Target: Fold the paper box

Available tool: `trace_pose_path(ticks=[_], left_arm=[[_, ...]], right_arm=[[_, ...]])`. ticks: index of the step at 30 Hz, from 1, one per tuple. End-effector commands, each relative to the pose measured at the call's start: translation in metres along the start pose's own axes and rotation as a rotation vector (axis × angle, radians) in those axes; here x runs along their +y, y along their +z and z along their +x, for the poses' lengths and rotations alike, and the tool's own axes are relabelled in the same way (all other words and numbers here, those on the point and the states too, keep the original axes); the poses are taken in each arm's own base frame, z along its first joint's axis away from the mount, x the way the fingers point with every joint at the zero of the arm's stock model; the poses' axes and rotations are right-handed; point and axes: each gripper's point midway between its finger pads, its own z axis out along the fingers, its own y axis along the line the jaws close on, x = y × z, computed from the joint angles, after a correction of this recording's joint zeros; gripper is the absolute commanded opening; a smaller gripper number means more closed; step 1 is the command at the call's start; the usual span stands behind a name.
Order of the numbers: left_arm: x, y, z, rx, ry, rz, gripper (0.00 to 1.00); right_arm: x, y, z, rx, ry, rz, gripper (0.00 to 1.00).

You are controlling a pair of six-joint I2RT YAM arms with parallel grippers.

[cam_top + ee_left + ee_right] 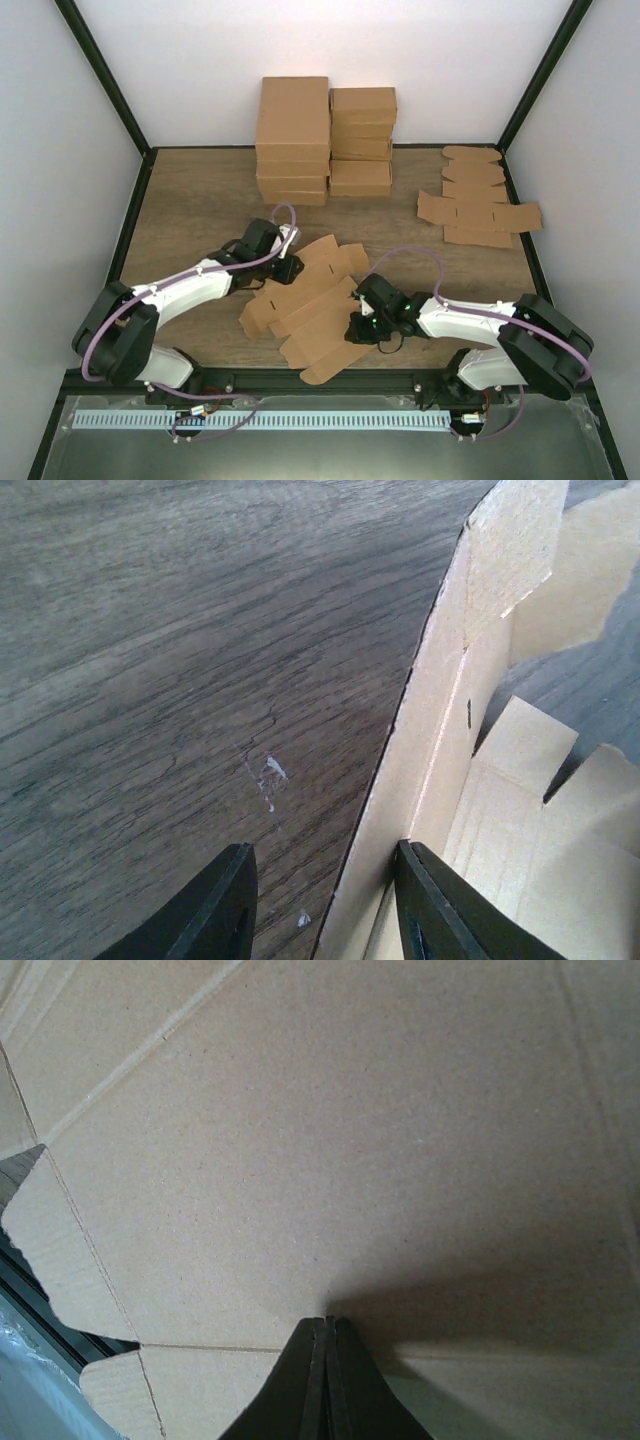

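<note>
The paper box [312, 298] is a flat brown cardboard blank lying in the middle of the table, with one side flap raised on its left. My left gripper [288, 264] sits at that raised flap. In the left wrist view the flap's wall [440, 730] stands between the fingers of my left gripper [325, 905]. The right finger [432, 910] touches the wall and the left finger [215, 915] stands clear over bare wood, so the gripper is open. My right gripper [358, 330] is shut, its tip [327, 1326] pressed down on a flat panel of the box [350, 1140].
Two stacks of ready-made brown cartons [325, 140] stand at the back centre. One flat brown blank lies at the back right. White walls with black frame posts close in the table, and a metal rail [300, 380] runs along its near edge.
</note>
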Motion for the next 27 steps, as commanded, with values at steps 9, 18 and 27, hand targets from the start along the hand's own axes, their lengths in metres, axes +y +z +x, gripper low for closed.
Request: trace_pose_path(ticks=[9, 18, 27], left_arm=[[-0.022, -0.028, -0.014, -0.064, 0.141, -0.113, 0.39], [-0.063, -0.024, 0.002, 0.005, 0.142, 0.095, 0.59], [-0.077, -0.023, 0.008, 0.044, 0.099, 0.183, 0.64]], right_arm=[[-0.013, 0.0, -0.007, -0.021, -0.005, 0.091, 0.01], [-0.008, -0.002, -0.012, -0.031, -0.011, 0.086, 0.01], [-0.004, -0.003, -0.015, -0.038, -0.018, 0.08, 0.01]])
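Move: Right at the left fingertips, the outer long panel of the paper box stands half raised between the fingers, its middle about 1 cm ahead, 1 cm right and 3 cm below. The box's middle section lies some 9 cm back, 5 cm right and 7 cm below; the rounded end flap lies about 20 cm back, 7 cm right and equally low. From the right fingertips, resting on the cardboard, the raised panel is about 14 cm ahead, 11 cm left and 3 cm higher. Bringing the raised panel over, the left hand first lifts about 2.5 cm while easing back, then sweeps level, back and to the right over the box's middle section, ending some 5 cm back and 3.5 cm right of its start. Its fingers spread wider during the sweep, still straddling the panel, one against its outer face. The right hand keeps its shut fingertips on the cardboard, nearly still. ##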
